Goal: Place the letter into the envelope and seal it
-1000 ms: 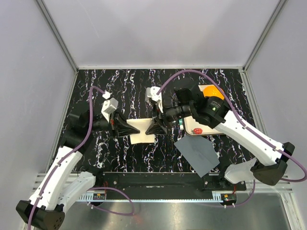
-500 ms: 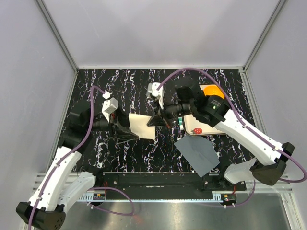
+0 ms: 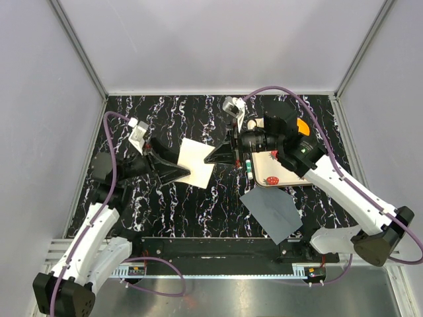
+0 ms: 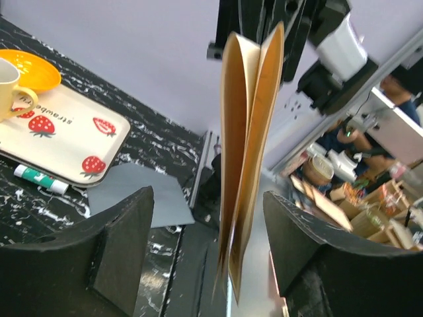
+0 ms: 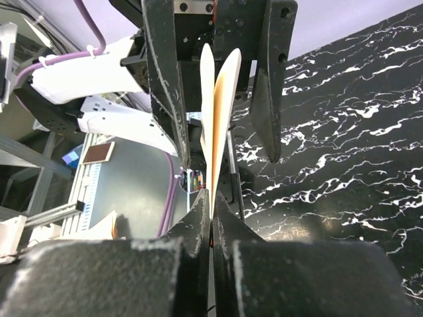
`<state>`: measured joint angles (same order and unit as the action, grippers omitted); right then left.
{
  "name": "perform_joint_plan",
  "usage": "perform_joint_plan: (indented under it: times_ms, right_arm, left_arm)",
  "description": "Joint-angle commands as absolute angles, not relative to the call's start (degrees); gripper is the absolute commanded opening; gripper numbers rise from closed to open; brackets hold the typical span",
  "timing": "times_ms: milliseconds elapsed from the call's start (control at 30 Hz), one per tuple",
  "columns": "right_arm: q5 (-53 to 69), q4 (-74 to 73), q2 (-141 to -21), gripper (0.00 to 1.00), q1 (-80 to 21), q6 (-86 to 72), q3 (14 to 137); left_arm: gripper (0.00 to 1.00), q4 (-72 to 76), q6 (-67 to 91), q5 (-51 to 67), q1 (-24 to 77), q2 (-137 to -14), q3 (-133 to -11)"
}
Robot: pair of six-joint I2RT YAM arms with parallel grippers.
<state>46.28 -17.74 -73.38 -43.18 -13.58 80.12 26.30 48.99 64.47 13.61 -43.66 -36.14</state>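
The letter (image 3: 195, 161) is a folded tan sheet held off the tabletop between the two arms. My right gripper (image 3: 211, 158) is shut on its right edge, and in the right wrist view the pinched fingertips (image 5: 210, 198) clamp the letter (image 5: 221, 112). My left gripper (image 3: 184, 173) is open at the sheet's left side. In the left wrist view the letter (image 4: 248, 165) hangs edge-on between the spread jaws of that gripper (image 4: 208, 198), touching neither. The dark grey envelope (image 3: 271, 212) lies flat on the table near the front right, also seen as the envelope (image 4: 132, 191) in the left wrist view.
A strawberry-printed tray (image 3: 285, 174) sits right of the letter, behind the envelope, with an orange bowl (image 3: 303, 125) and a yellow cup (image 4: 10, 82) on it. A glue stick (image 3: 248, 168) lies beside the tray's left edge. Frame posts and walls border the black marbled table.
My left gripper has opened and let go of the letter while my right gripper shut on it. The letter has risen and shifted toward the back, and both arms have moved up with it.
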Motion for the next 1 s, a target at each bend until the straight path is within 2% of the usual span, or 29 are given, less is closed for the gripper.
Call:
perform_joint_plan:
  times_ms: [0,67,167,233,400,467,500,533,567,600,700,833,967]
  right_arm:
    - [47.46,-7.57,-70.4,0.0,-43.42,-20.38,77.35]
    - [46.32,-6.25,-69.7,0.0,-43.42,-21.61,76.38]
    - [45.44,-2.65,-69.26,0.0,-43.33,-23.81,74.54]
    - [45.35,-1.32,-69.26,0.0,-43.33,-25.22,73.92]
    - [44.83,2.72,-69.52,0.0,-43.42,-26.37,72.34]
    - [44.65,3.16,-69.7,0.0,-43.42,-26.45,71.81]
    - [44.47,3.16,-69.78,0.0,-43.33,-26.37,71.63]
    - [44.47,2.64,-69.87,0.09,-43.24,-26.28,71.72]
    - [44.47,0.46,-70.05,0.25,-42.89,-25.84,72.33]
    - [44.91,-2.34,-70.05,0.54,-42.28,-25.58,72.86]
    - [46.84,-14.29,-70.4,0.81,-38.33,-20.59,76.54]
    - [48.6,-38.8,-71.98,0.91,-30.26,-5.13,82.78]
    - [47.47,-64.44,-73.65,0.95,-17.54,18.38,84.38]
  left_arm:
    - [0.69,37.44,62.74,58.1,12.92,-43.77,-35.34]
    - [0.68,39.46,64.68,57.92,12.92,-43.68,-35.07]
    - [0.59,42.27,65.91,58.27,12.83,-43.51,-34.54]
    - [0.46,44.72,67.14,58.88,12.74,-43.94,-34.19]
    - [0.27,49.38,70.3,58.27,12.57,-45.43,-33.05]
    - [0.07,49.83,70.05,58.27,12.57,-45.7,-33.22]
    - [0.0,49.4,69.18,58.27,12.66,-45.88,-33.31]
    - [0.0,48.7,68.73,58.36,12.57,-45.88,-33.22]
    - [0.0,47.91,68.12,58.53,12.39,-45.88,-33.05]
    - [0.0,46.33,67.59,59.41,12.31,-45.88,-33.05]
    - [0.0,42.91,64.69,61.69,11.43,-45.44,-32.87]
    - [0.0,38.5,59.68,62.66,9.94,-44.82,-32.35]
    - [0.0,35.77,56.52,63.02,9.84,-44.83,-32.69]
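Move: The folded letter, gripped by the right hand, stands edge-on between the hands: its middle is about 4 cm to the right of the open left fingers and 2 cm above them, and some 6 cm left of and 2 cm below the right hand. From the right hand, the glue stick lies roughly 13 cm ahead and 12 cm right, the grey envelope about 4 cm back and 20 cm right, both some 35 cm below. The folded letter changes hands in the air: the left fingers, already open astride its near edge, rise about 2.5 cm, shut and pinch the leaves together, then ease forward and sink again. Only after that do the right fingers open wide, let go and swing off to the right, forward and a little down, about 10 cm, turning some 15 degrees clockwise, away from the letter towards the glue stick's side. ##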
